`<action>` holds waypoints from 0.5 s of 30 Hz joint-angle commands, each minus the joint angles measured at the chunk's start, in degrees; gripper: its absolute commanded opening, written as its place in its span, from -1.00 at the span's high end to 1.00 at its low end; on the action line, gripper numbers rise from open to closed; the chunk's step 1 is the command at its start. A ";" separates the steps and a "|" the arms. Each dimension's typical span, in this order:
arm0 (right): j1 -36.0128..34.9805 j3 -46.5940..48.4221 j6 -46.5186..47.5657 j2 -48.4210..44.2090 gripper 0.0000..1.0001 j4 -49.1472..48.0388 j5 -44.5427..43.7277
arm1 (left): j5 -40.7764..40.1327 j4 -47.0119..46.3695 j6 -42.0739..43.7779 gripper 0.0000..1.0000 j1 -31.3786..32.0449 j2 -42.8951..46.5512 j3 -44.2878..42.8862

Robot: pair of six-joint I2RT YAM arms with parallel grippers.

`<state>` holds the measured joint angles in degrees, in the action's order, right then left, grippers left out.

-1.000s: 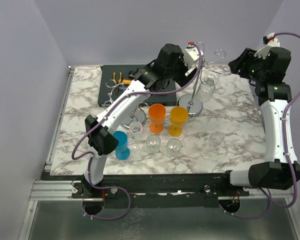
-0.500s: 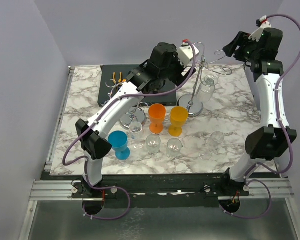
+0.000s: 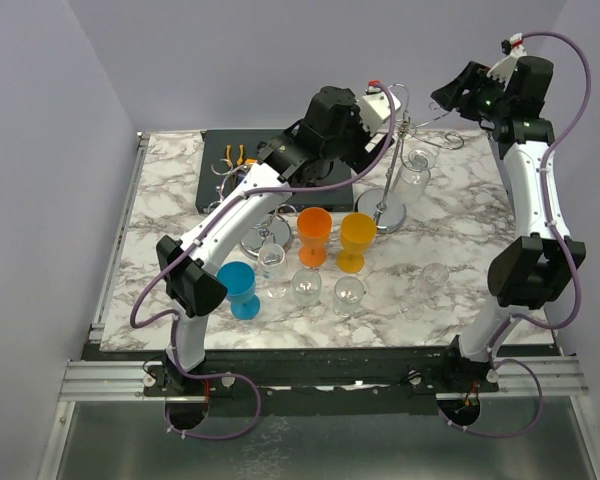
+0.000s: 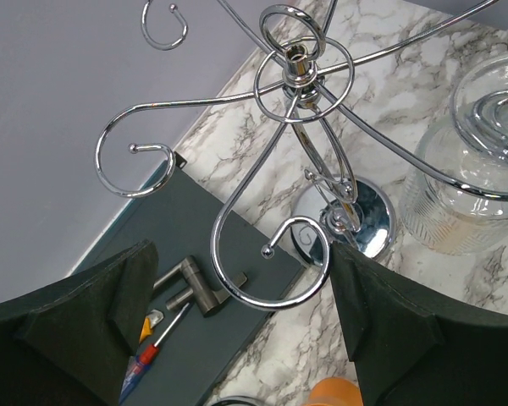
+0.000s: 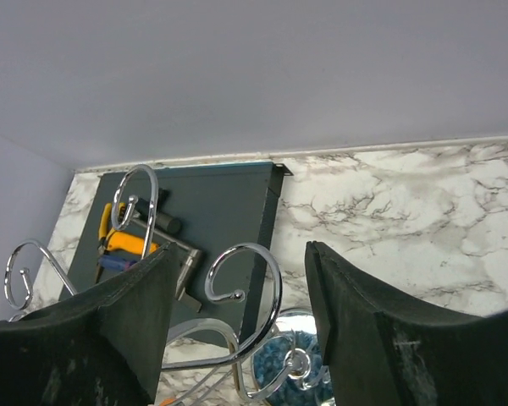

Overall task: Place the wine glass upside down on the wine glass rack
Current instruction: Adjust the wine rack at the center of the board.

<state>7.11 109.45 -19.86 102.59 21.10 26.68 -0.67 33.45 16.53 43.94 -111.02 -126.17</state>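
Observation:
The chrome wine glass rack stands at the back of the marble table. A clear wine glass hangs upside down from one of its arms, on the rack's right side. The left wrist view shows that glass with its foot caught in a wire loop. My left gripper hovers open over the rack's top. Its jaws straddle a wire curl without gripping it. My right gripper is high at the rack's right side, open. A curl lies between its jaws, untouched.
An orange cup and a yellow cup stand in front of the rack's base. A blue cup and several clear glasses sit nearer the front. A dark mat with hand tools lies at the back left.
My right arm has swung its gripper back and left toward the rack's top. My left arm's lower links shifted slightly while its gripper stayed over the rack.

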 commanded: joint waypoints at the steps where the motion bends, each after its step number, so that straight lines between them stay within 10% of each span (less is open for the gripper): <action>1: -0.50 1.54 -1.45 2.68 -0.31 -1.10 3.12 | -3.90 -0.19 1.21 -0.77 -0.52 -2.82 -2.83; 15: -0.88 -6.76 -1.19 -4.58 0.25 -3.06 -0.26 | -4.43 -0.16 1.90 -0.78 -2.21 -7.89 -8.20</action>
<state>6.55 105.32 -21.02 102.13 19.49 28.03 -1.76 33.54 17.63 43.59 -116.11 -130.19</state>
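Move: The wine rack's hub is about 6 cm ahead, 8 cm right and slightly below the left hand, whose open fingers straddle the rack's near-left curl, some 1 cm ahead and 1 cm right. From the right hand the rack's right-hand curl sits between the fingers, roughly 2 cm left, 1 cm back and 2 cm below, with the hub 9 cm left and 6 cm back. The hanging glass lies about 9 cm back of the hub, lower down. The rack's right-hand curl is closed in on by the right hand, which sinks about 2 cm, easing forward then drawing back slightly, while its fingers go from wide to under half open around the wire. The left hand, fingers still spread with the near-left curl against its right fingertip, moves some 2 cm forward and 2 cm down, edging right towards the hub. ##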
